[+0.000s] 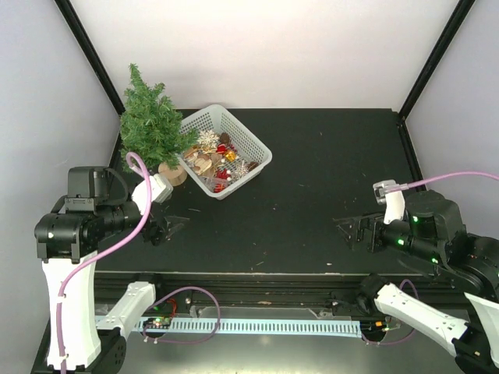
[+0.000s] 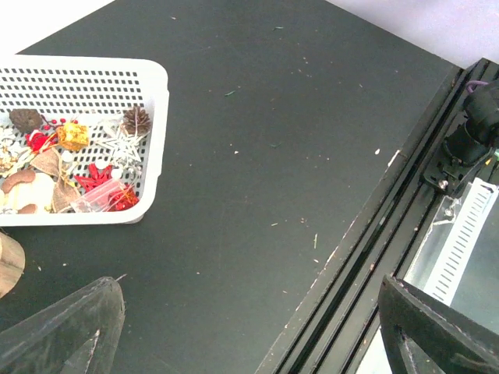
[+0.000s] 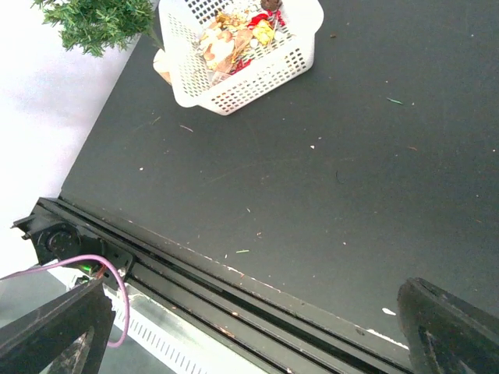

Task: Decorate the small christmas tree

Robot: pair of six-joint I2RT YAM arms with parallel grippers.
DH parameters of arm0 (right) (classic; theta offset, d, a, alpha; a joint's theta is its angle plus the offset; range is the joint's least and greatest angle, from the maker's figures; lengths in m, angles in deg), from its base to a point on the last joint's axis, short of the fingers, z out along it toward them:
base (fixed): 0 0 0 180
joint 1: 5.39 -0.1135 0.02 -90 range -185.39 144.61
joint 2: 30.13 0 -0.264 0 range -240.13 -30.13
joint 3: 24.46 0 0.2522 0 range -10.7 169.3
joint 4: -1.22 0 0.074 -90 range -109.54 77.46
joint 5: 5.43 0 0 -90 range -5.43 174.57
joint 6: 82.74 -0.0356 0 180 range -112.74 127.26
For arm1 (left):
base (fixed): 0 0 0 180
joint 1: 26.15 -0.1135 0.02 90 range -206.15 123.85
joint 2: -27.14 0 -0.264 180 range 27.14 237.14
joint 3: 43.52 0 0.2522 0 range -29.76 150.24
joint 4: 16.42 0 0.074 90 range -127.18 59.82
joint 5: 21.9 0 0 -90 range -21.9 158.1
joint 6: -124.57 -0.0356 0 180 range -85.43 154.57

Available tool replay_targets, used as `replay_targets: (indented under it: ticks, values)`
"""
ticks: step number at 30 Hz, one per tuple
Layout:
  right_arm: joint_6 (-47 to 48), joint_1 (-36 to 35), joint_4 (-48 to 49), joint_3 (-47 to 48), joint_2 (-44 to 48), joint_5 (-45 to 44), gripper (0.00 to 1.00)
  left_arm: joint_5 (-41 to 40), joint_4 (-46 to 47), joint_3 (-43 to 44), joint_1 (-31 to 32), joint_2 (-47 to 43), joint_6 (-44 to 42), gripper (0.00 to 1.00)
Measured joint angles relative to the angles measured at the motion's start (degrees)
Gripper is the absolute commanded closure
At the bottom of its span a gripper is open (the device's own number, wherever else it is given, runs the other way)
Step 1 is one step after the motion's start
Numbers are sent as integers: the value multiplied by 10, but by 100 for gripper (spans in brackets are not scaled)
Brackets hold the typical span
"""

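The small christmas tree stands on a round wood stump at the table's back left, bare of ornaments. Its branches also show in the right wrist view. Next to it, the white mesh basket holds several ornaments: a pinecone, a gold piece, red pieces. My left gripper is open and empty near the front left edge, short of the basket. My right gripper is open and empty near the front right edge, far from both.
The black table ends at a rail along the front. A white slotted cable duct and pink cables run below the front edge. Black frame posts stand at the back corners.
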Motion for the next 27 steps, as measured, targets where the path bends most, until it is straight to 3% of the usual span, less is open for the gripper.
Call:
replay_targets:
  ticks: [12,27]
  values:
    - [2,0,32,-25,-3,12,0,-31,12,-10,0,-13,31,13]
    - [-1,0,74,-79,-67,3,2,-296,206,30,-34,-11,181,9]
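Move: The small christmas tree's middle is roughly 23 cm ahead of the left hand, 7 cm to its left and 15 cm lower. The ornament basket, beside the tree, lies some 28 cm ahead of that hand, 8 cm to its right and 30 cm below. For the right hand the basket is about 31 cm ahead, 30 cm left and 29 cm down, the tree some 26 cm ahead, 47 cm left and 15 cm below. Towards the tree, touching nothing, the open left hand waits briefly, then sweeps about 9 cm left and 7 cm forward, climbing some 5 cm late on while it swings about 35 degrees counter-clockwise and tips its fingers up. The right hand, wide open too, sinks about 4 cm while easing forward and left towards the basket, by a similar amount each way. ##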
